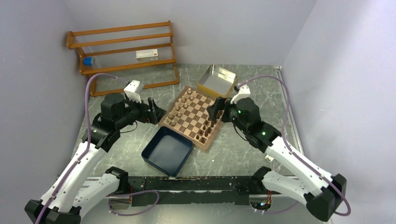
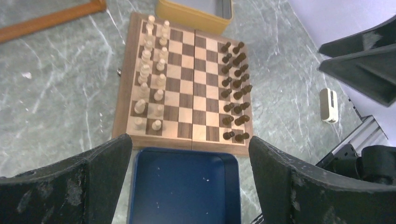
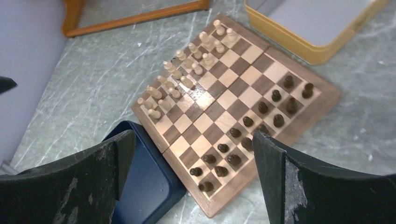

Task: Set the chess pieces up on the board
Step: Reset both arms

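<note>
The board [image 1: 191, 116] lies mid-table, seen also in the left wrist view [image 2: 194, 93] and the right wrist view [image 3: 224, 100]. Light tan chess pieces [image 1: 180, 106] [image 2: 149, 70] [image 3: 182, 77] stand in two rows along its left side. Dark brown chess pieces [image 1: 207, 127] [image 2: 236, 84] [image 3: 252, 121] stand in two rows along its right side. My left gripper [image 1: 160, 114] [image 2: 189, 172] hovers open just left of the board, above the navy tray, holding nothing. My right gripper [image 1: 214, 114] [image 3: 194, 172] is open and empty over the board's right edge, above the dark rows.
An empty navy blue tray [image 1: 167, 150] [image 2: 184, 186] [image 3: 140, 186] touches the board's near corner. A shiny tin [image 1: 215, 80] [image 2: 196, 11] [image 3: 313, 23] sits beyond the board. A wooden rack [image 1: 123, 51] stands back left. Walls close in on both sides.
</note>
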Motion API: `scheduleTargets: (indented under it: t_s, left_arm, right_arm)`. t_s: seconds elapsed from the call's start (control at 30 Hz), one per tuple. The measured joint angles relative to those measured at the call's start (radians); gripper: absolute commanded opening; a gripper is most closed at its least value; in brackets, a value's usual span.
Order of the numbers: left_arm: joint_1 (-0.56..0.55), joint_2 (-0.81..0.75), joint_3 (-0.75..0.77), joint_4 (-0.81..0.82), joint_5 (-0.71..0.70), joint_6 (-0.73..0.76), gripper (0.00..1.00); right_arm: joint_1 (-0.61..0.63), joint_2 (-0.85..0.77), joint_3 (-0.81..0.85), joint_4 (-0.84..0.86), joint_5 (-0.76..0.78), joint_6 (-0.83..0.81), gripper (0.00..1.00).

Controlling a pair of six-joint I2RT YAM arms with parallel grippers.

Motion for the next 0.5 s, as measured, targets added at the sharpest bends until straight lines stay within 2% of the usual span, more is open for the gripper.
scheduleTargets:
  t_s: [0.23, 0.5]
  left_arm:
    - [0.000, 0.006, -0.111, 0.024, 0.043, -0.053, 1.00]
    - [0.000, -0.018, -0.112, 0.043, 0.046, -0.055, 1.00]
  right_arm:
    - [0.000, -0.176, -0.064, -0.051, 0.101, 0.061, 1.00]
    - [0.000, -0.196, -0.062, -0.104, 0.153, 0.081, 1.00]
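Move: The chess board, fully set, is centred about 14 cm ahead, 16 cm right and 25 cm below my left hand; from my right hand it is some 12 cm ahead, 9 cm left and 22 cm down. The blue tray lies almost beneath my left hand, about 3 cm back, 2 cm right and 25 cm lower. The gold tin is roughly 32 cm ahead and 3 cm right of my right hand, 22 cm down. I swing my right hand out to my right, away from the board, about 5 cm and slightly back, slowing as it goes and turning some 10 degrees clockwise. My left hand sinks about 4.5 cm towards the table, tipping its fingers slightly down, then comes back up about 1 cm. Both grippers stay wide open and empty, touching nothing. ##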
